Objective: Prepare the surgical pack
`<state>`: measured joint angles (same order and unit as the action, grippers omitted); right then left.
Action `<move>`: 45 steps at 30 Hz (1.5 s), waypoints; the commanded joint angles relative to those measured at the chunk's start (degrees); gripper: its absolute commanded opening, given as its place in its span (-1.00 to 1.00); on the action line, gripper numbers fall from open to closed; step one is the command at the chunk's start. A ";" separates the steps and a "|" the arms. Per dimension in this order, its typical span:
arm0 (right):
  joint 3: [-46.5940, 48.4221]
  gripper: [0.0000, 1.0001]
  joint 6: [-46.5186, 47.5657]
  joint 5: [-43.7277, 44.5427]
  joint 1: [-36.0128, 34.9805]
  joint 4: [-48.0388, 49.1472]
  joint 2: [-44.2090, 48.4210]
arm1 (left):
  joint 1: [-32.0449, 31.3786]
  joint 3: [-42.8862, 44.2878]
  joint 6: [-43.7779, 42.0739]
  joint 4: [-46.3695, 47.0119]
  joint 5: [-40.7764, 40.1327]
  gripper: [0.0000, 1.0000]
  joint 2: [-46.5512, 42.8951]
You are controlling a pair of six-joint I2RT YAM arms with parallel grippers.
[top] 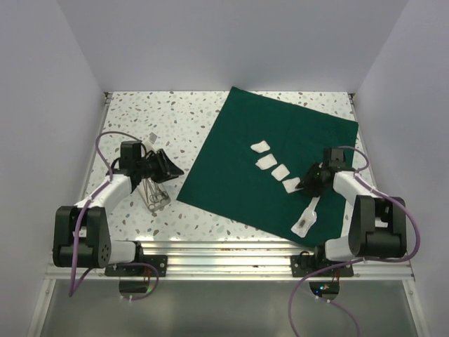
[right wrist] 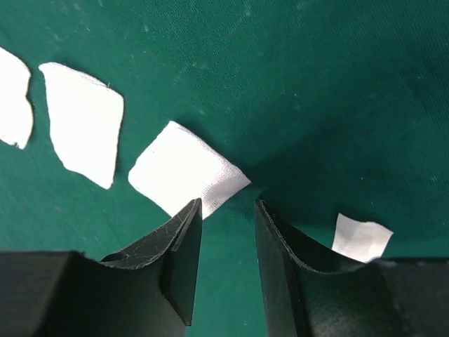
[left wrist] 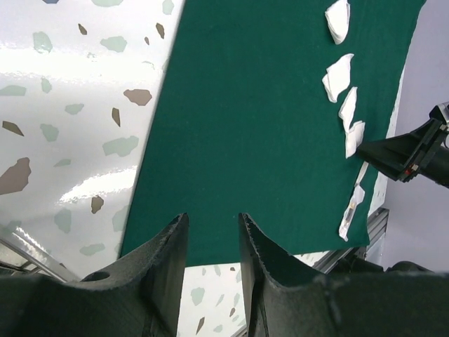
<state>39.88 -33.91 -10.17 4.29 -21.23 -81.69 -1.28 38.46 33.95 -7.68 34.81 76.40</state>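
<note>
The surgical pack's dark green drape (top: 270,165) lies spread flat and turned like a diamond on the table. Several white gauze pads (top: 279,172) sit in a row on it, and a white packet (top: 305,219) lies near its front corner. My right gripper (top: 303,186) hovers open at the nearest pad (right wrist: 186,175), with nothing between its jaws (right wrist: 228,201). Steel instruments (top: 156,194) rest on the bare table to the left. My left gripper (top: 174,170) stands open and empty just off the drape's left corner (left wrist: 212,216), facing the cloth (left wrist: 266,126).
The speckled tabletop (top: 147,116) is walled by white panels at the back and sides. An aluminium rail (top: 224,256) runs along the near edge between the arm bases. A small clear item (top: 152,139) lies behind the left gripper.
</note>
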 commanded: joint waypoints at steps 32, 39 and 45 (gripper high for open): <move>5.29 -1.00 3.50 -6.58 0.10 3.66 5.40 | -1.18 1.09 0.67 4.87 1.84 -0.22 3.05; 7.23 -1.00 -1.23 -15.12 -0.87 8.57 2.52 | -1.71 1.01 1.64 5.92 1.40 -0.22 3.75; 9.16 -1.00 -4.14 -19.44 -2.10 14.72 -4.08 | -2.24 1.27 2.34 5.93 0.70 -0.22 3.84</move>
<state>46.39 -35.64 -25.12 2.85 -10.98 -83.96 -3.01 38.52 35.48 -4.47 35.70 79.88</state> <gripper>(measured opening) 0.011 0.388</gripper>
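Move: The nearest of the four gauze pads lies just off the open right fingers, about 2 cm ahead, 3 cm to the left and 1 cm below. The next gauze is roughly 5 cm farther out and 5 cm farther left of it, and a third lies about 11 cm ahead and 13 cm left of the hand. The white paddle lies some 10 cm back and 2 cm right. For the left hand, the nearest gauze is level ahead, about 43 cm to the right and 8 cm lower. The right fingers close fully on the nearest gauze, pinching it by its near right edge after sliding about 2 cm forward, low over the cloth. Keeping hold, the hand lifts some 7 cm, swings forward and left about 5 cm each towards the next gauze, tipping its fingertips outward by roughly 15 degrees, and just begins to sink at the end. ##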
